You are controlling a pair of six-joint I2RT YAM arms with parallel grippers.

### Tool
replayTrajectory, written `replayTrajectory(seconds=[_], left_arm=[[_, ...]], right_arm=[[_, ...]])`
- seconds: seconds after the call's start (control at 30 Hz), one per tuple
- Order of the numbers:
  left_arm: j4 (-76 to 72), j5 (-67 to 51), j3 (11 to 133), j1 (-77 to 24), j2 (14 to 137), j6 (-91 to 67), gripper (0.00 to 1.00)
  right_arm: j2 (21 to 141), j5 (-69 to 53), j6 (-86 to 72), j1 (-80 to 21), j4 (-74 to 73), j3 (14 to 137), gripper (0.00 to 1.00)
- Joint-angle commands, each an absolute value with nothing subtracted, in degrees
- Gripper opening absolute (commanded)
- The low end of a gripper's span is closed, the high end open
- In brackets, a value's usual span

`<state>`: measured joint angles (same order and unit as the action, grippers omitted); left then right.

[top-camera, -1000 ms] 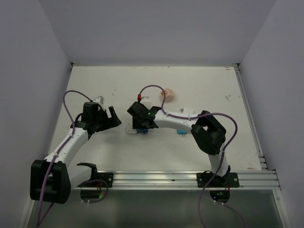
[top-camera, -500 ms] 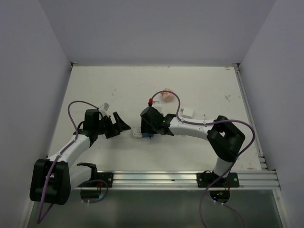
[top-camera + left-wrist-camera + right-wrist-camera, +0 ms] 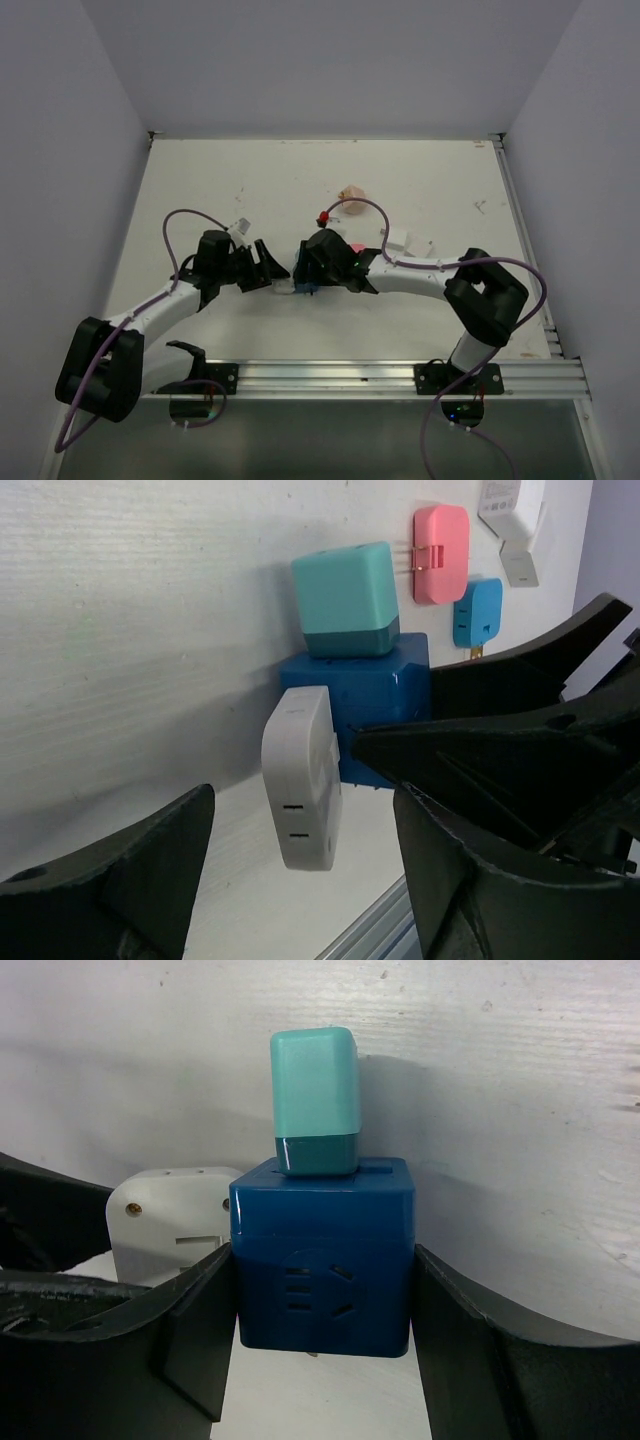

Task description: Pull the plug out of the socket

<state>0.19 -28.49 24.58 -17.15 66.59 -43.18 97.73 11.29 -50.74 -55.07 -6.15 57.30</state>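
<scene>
A blue cube socket stands on the table with a teal plug in its far face and a white plug in its side face. My right gripper is shut on the blue socket, one finger pressed on each side. In the left wrist view the white plug sticks out of the blue socket, with the teal plug behind. My left gripper is open, its fingers wide apart just short of the white plug, not touching it. In the top view both grippers meet at the socket.
A pink plug, a small blue plug and a white adapter lie loose beyond the socket. A peach-coloured object lies farther back. An aluminium rail runs along the table's near edge.
My left gripper has moved right and nearer, up to the white plug. My right gripper has shifted slightly right and nearer at the socket, its arm swinging round.
</scene>
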Motion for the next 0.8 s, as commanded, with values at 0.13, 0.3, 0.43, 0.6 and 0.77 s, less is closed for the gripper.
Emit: replayTrajectory(seconds=[0.13, 0.3, 0.43, 0.6, 0.77], left_arm=[[-4.13, -25.31, 26.63, -17.40, 67.59, -43.95, 0.55], [-3.87, -26.54, 26.54, -17.58, 67.94, -43.95, 0.50], [-2.64, -26.28, 26.37, -17.67, 67.50, -43.60, 0.51], [-3.34, -26.19, 25.66, -17.67, 67.59, -44.12, 0.46], [-3.87, -27.33, 26.36, -17.75, 67.85, -44.82, 0.32]], right_arm=[[94.75, 8.26, -52.91, -54.84, 1.04, 55.29, 0.00], [94.22, 8.44, -53.00, -54.49, 1.49, 54.58, 0.00], [94.22, 8.18, -53.09, -54.05, 2.11, 54.41, 0.00], [94.39, 7.12, -53.17, -54.05, 2.99, 54.40, 0.00], [93.52, 7.64, -53.09, -53.79, 2.99, 53.70, 0.00]])
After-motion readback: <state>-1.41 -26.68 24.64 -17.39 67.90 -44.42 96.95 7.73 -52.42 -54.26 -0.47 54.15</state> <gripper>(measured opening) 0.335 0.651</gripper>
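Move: The white plug sticks out of the left side of the blue socket and already sits just off the left hand's open fingertips, roughly 1 cm farther out, 1 cm right and 1 cm lower. The socket, in the right hand's grip, is about 6 cm right of the left hand and 2 cm ahead; the teal plug on its far side is some 6 cm ahead and 5 cm right. From the right hand the white plug lies about 5 cm left and 1 cm back. The left fingers come in on both sides of the white plug and pinch it, closing from about three-quarters open to a third, with a pause around half open. The hand first eases less than 1 cm forward onto the plug, then stays put, still pointing forward, right and down. The right hand keeps its grip on the blue socket, shifting about half a centimetre left and rolling some 5 degrees, left side up. ##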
